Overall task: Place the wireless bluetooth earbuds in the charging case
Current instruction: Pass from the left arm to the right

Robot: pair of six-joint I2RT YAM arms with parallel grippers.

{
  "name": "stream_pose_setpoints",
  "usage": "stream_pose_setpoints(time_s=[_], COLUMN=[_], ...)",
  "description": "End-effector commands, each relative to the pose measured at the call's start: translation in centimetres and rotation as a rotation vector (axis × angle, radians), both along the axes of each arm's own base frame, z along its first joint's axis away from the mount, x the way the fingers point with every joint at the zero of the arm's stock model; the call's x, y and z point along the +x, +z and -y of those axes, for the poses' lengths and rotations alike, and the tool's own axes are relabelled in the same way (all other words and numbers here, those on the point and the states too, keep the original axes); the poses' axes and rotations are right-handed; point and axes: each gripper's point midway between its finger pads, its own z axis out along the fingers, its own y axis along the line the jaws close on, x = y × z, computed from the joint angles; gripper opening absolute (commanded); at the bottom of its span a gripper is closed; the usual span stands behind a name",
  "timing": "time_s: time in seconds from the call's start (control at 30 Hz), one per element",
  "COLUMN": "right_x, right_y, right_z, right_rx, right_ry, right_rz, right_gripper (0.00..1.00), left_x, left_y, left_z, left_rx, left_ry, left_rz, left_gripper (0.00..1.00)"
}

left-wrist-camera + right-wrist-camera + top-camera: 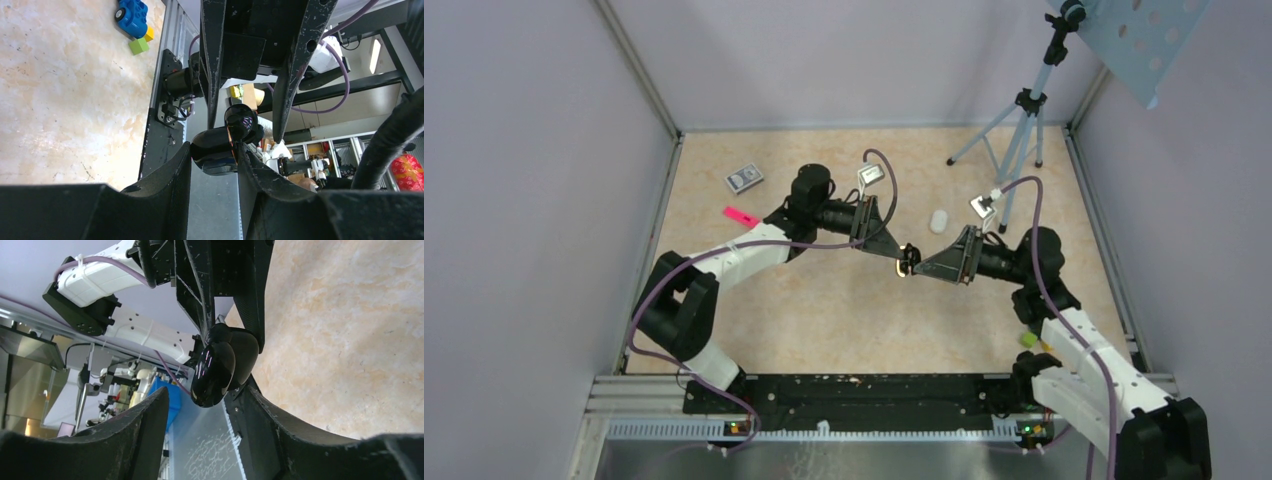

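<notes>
The charging case (908, 262) is a glossy black pebble held in the air between both grippers above the middle of the table. My left gripper (896, 256) is shut on it; in the left wrist view the case (216, 149) sits pinched between my left gripper's (212, 150) fingertips. My right gripper (921, 264) is open, its fingers straddling the case's upper half (214, 371) with a gap on the left side. The case shows two rounded halves, slightly parted. No earbuds show in any view.
A white pill-shaped object (938, 221) lies behind the grippers. A small grey box (744, 178) and a pink strip (741, 216) lie at the back left. A tripod (1014, 130) stands at the back right. A green block (1028, 339) lies by the right arm.
</notes>
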Motion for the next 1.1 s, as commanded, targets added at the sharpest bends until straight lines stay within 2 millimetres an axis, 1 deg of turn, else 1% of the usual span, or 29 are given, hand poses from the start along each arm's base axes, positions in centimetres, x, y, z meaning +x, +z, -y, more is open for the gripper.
stream_pose_setpoints(time_s=[0.0, 0.1, 0.2, 0.27, 0.4, 0.8, 0.97, 1.07], right_x=[-0.17, -0.06, 0.04, 0.22, 0.35, 0.56, 0.70, 0.72], right_y=[1.65, 1.88, 2.22, 2.09, 1.99, 1.67, 1.59, 1.49], right_z=[0.00, -0.01, -0.06, -0.13, -0.20, -0.23, -0.20, -0.20], right_rx=[0.044, 0.061, 0.080, 0.080, 0.082, 0.080, 0.080, 0.077], right_ry=[0.017, 0.012, 0.013, 0.015, 0.018, 0.011, 0.002, 0.000], right_rz=[0.082, 0.085, 0.087, 0.082, 0.078, 0.068, 0.062, 0.058], right_gripper=[0.53, 0.46, 0.44, 0.44, 0.39, 0.39, 0.26, 0.21], left_x=[-0.06, -0.13, -0.21, -0.24, -0.25, -0.37, -0.34, -0.39], left_y=[2.63, 2.51, 2.50, 2.54, 2.64, 2.79, 2.86, 2.90], left_z=[-0.08, -0.12, -0.16, -0.19, -0.19, -0.16, -0.21, -0.21], left_rx=[-0.069, -0.067, -0.068, -0.070, -0.074, -0.080, -0.082, -0.083], left_ry=[-0.023, -0.024, -0.023, -0.024, -0.022, -0.027, -0.026, -0.026], left_rz=[0.090, 0.086, 0.086, 0.086, 0.089, 0.090, 0.093, 0.097], left_gripper=[0.07, 0.07, 0.07, 0.07, 0.07, 0.07, 0.08, 0.11])
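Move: The black charging case sits in my left fingertips, its middle about 2 cm to the right of that hand and 1 cm back. From my right hand it lies some 2 cm left, 1 cm forward and 1 cm up, just off the open fingertips, with the left fingertips about 3 cm left and 1 cm forward. The white oval thing is on the table, about 18 cm ahead of my right hand, 5 cm right and 23 cm below. I close my right fingers from a bit over half open to about a quarter, in two stages, until they pinch the free side of the charging case. Meanwhile I lift that hand about 1 cm to line it up, pointing left all along. My left hand keeps its grip and drifts up less than 1 cm. ##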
